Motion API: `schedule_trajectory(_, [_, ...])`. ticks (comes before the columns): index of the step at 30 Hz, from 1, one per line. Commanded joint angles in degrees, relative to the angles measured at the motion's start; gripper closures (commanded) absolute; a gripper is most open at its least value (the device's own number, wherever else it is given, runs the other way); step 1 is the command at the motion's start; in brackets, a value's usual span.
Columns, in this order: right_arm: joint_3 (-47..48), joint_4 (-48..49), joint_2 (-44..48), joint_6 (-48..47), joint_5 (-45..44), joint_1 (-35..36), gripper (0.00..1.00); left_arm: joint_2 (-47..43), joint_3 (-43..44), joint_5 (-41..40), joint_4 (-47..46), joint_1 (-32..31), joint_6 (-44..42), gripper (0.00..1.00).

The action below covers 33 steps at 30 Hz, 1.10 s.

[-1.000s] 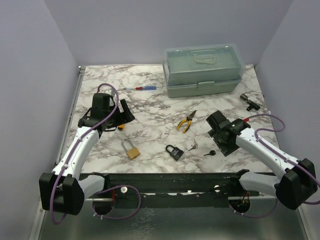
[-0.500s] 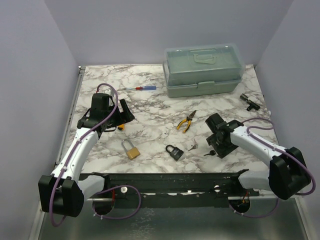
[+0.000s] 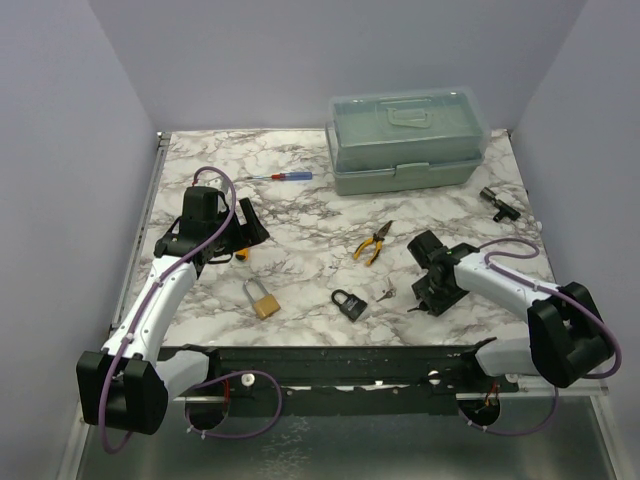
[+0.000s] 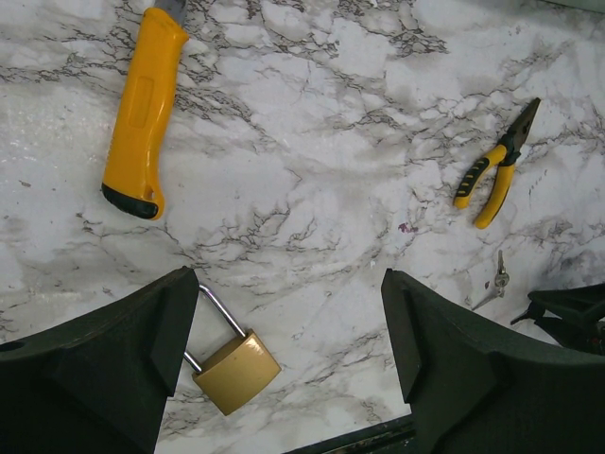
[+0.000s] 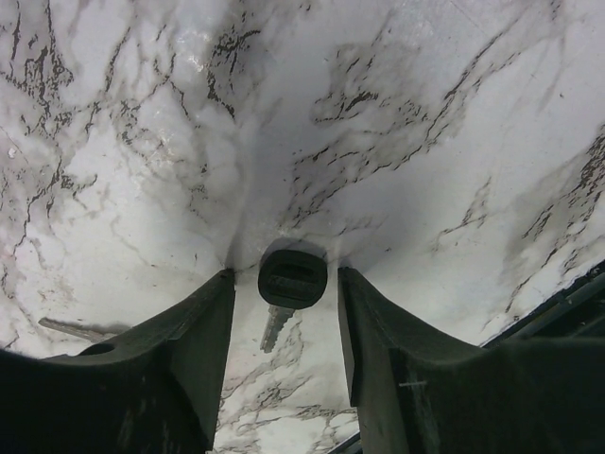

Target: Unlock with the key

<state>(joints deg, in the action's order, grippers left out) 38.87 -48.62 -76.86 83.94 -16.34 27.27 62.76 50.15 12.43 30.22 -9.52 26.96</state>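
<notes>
The key, a tiny silver bunch, lies on the marble table between the black padlock and my right gripper. It also shows in the left wrist view. My right gripper is open and low on the table, with its fingers either side of a separate black-headed key lying flat. A brass padlock lies front left. My left gripper is open and empty, held above the table, with the brass padlock by its left finger.
A green toolbox stands at the back right. Yellow-handled pliers lie mid-table and a red-and-blue screwdriver at the back. A yellow utility knife lies near my left gripper. A small black part sits far right.
My right gripper has swung left and down onto the black-headed key, which now sits between its fingers. The left arm has barely moved.
</notes>
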Motion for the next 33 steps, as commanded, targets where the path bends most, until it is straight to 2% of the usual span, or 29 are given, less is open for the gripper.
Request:
schedule_trajectory(1, [-2.78, 1.88, -0.88, 0.52, 0.69, -0.35, 0.52, -0.80, 1.62, 0.05, 1.13, -0.34, -0.42, 0.15])
schedule_trajectory(5, [-3.66, 2.72, -1.67, 0.68, 0.18, -0.37, 0.59, -0.71, 1.62, 0.05, 1.11, -0.34, -0.42, 0.15])
schedule_trajectory(9, [-3.72, 2.56, -2.73, 0.71, -0.90, -0.37, 0.71, -0.55, 1.64, 0.05, 1.15, -0.33, -0.42, 0.15])
schedule_trajectory(15, [-3.29, 2.62, -1.45, 0.03, -1.45, -0.39, 0.84, -0.45, 1.63, 0.18, 1.16, -0.34, -0.50, 0.15])
schedule_trajectory(23, [0.24, 0.82, 2.69, -1.19, -2.78, -0.42, 0.93, -0.89, 1.31, 4.65, -0.01, -0.39, 0.10, 0.15])
schedule_trajectory(27, [2.38, 0.88, 4.05, -2.12, -2.71, -0.40, 0.99, -0.94, 0.53, 6.91, -1.72, -0.69, 3.33, 0.15])
schedule_trajectory(33, [5.74, 1.42, 5.74, -3.26, -1.14, -0.38, 1.00, -1.87, -0.98, 7.52, -6.63, -6.53, 8.65, 0.15])
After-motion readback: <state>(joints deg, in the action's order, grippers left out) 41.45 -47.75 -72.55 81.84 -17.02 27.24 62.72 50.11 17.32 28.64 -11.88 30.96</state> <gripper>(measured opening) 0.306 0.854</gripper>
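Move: The black-headed key lies between the right fingers, its middle about 1 cm left of the hand and level with it. From that hand the silver key lies 7 cm left and 2 cm ahead, the pliers 10 cm left and 12 cm ahead. From the left hand, about 15 cm below, the black padlock lies some 17 cm right and 11 cm back, the brass padlock straight back about 10 cm. Close the right fingers from half open until they pinch the black head of the key from both sides, holding the hand low and still meanwhile. Then lift the key about 3 cm and some 2 cm forward, fingertips swinging slightly forward. Late on, start the left gripper, still open and empty, about 3 cm right towards the black padlock, rising a little. ##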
